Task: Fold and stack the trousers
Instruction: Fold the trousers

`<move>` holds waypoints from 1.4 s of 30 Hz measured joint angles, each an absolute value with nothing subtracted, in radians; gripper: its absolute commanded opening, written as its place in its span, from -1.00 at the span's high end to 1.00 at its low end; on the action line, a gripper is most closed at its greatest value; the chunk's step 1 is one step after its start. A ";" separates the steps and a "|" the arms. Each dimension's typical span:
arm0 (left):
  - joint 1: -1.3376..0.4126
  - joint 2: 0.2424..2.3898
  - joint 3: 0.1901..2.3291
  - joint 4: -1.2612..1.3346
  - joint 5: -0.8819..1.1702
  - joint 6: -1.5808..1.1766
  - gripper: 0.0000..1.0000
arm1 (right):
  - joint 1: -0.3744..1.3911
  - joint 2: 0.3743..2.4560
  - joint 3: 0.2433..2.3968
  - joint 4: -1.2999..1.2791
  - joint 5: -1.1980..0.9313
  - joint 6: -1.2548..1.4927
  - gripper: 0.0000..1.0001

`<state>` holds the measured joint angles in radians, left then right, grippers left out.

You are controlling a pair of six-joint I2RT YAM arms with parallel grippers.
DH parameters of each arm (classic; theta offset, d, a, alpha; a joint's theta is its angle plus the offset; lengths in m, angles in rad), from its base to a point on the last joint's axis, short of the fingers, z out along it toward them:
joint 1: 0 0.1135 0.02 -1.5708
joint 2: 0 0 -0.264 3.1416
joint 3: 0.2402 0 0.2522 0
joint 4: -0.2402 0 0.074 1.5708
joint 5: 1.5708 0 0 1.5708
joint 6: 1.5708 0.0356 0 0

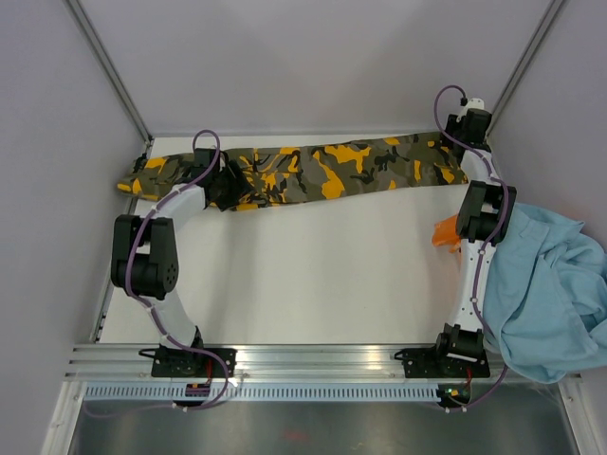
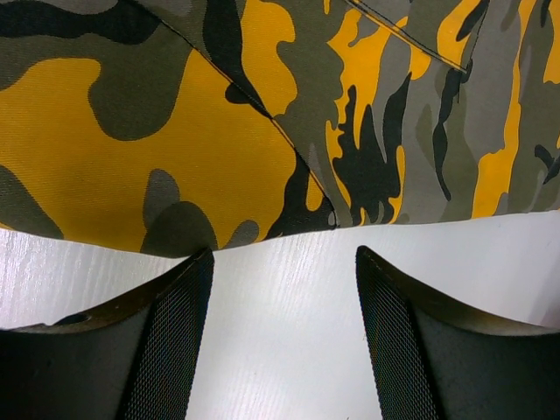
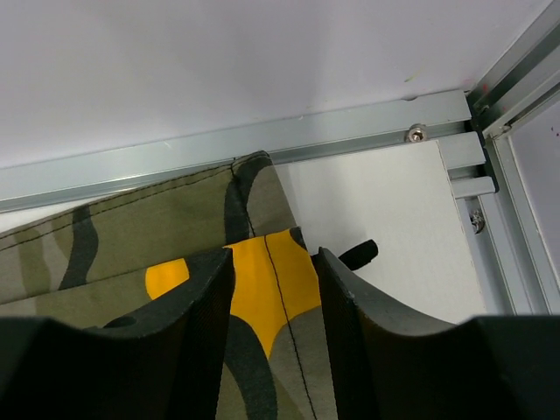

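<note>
The camouflage trousers point(image 1: 322, 171) lie stretched out flat along the back edge of the table, from the left side to the far right corner. My left gripper point(image 1: 228, 185) hovers at their left part. In the left wrist view it point(image 2: 284, 254) stands open over bare white table, just short of the near edge of the trousers point(image 2: 219, 131). My right gripper point(image 1: 459, 133) is at the trousers' right end. In the right wrist view its jaws point(image 3: 274, 255) stand apart, one on each side of the flat corner of the trousers point(image 3: 131, 236), with nothing pinched.
A light-blue garment point(image 1: 550, 284) hangs bunched off the table's right side, beside the right arm. A bit of an orange garment point(image 1: 444, 232) peeks out next to it. A metal rail point(image 3: 262, 136) and the walls close in the back corner.
</note>
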<state>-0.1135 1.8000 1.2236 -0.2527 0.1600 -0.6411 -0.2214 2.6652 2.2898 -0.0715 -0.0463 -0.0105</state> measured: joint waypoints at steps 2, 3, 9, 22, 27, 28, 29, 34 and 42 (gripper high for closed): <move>-0.113 1.806 1.225 -0.252 0.160 -0.641 -0.43 | -0.221 2.666 2.290 -0.075 -0.042 -0.015 0.04; -0.113 1.807 1.225 -0.252 0.160 -0.641 -0.43 | -0.221 2.666 2.290 -0.075 -0.039 -0.016 0.03; -0.113 1.807 1.228 -0.252 0.160 -0.641 -0.43 | -0.221 2.685 2.307 -0.075 -0.029 -0.017 0.13; -0.113 1.807 1.233 -0.252 0.160 -0.641 -0.43 | -0.221 2.715 2.332 -0.089 -0.030 -0.032 0.88; -0.113 1.807 1.234 -0.252 0.160 -0.641 -0.43 | -0.220 2.715 2.340 -0.091 -0.030 -0.030 1.00; -0.113 1.807 1.234 -0.252 0.160 -0.641 -0.43 | -0.220 2.715 2.340 -0.090 -0.030 -0.030 1.00; -0.113 1.807 1.234 -0.252 0.160 -0.641 -0.43 | -0.220 2.715 2.340 -0.089 -0.030 -0.028 1.00; -0.113 1.807 1.234 -0.252 0.160 -0.641 -0.43 | -0.220 2.707 2.328 -0.052 -0.033 -0.017 1.00; -0.113 1.807 1.234 -0.252 0.160 -0.641 -0.43 | -0.219 2.682 2.337 0.012 -0.040 0.009 1.00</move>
<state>-0.1135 1.8069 1.2335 -0.2523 0.1600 -0.6411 -0.2188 2.6823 2.3375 0.0120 -0.0402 0.0090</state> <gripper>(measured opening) 0.717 0.007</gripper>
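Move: The upper layer's yellow far-right corner on the trousers lies between and just below my open right fingertips, about 1 cm ahead and 2 cm down. The lower layer's far corner peeks out some 4 cm ahead and 1 cm left; the near hem corner is about 14 cm back and 1 cm right, and a black stub sits 4 cm right, 1 cm ahead. From my left hand, the yellow corner is roughly 22 cm ahead and 68 cm right, slightly lower. I sink my right hand about 2 cm onto the yellow corner of the trousers' right end, then close the half-open fingers fully, pinching that corner. Keeping the pinch, I lift it, slowly at first and then faster, by nearly 5 cm while easing some 2 cm forward towards the far edge, the fingertips tilting up slightly. ##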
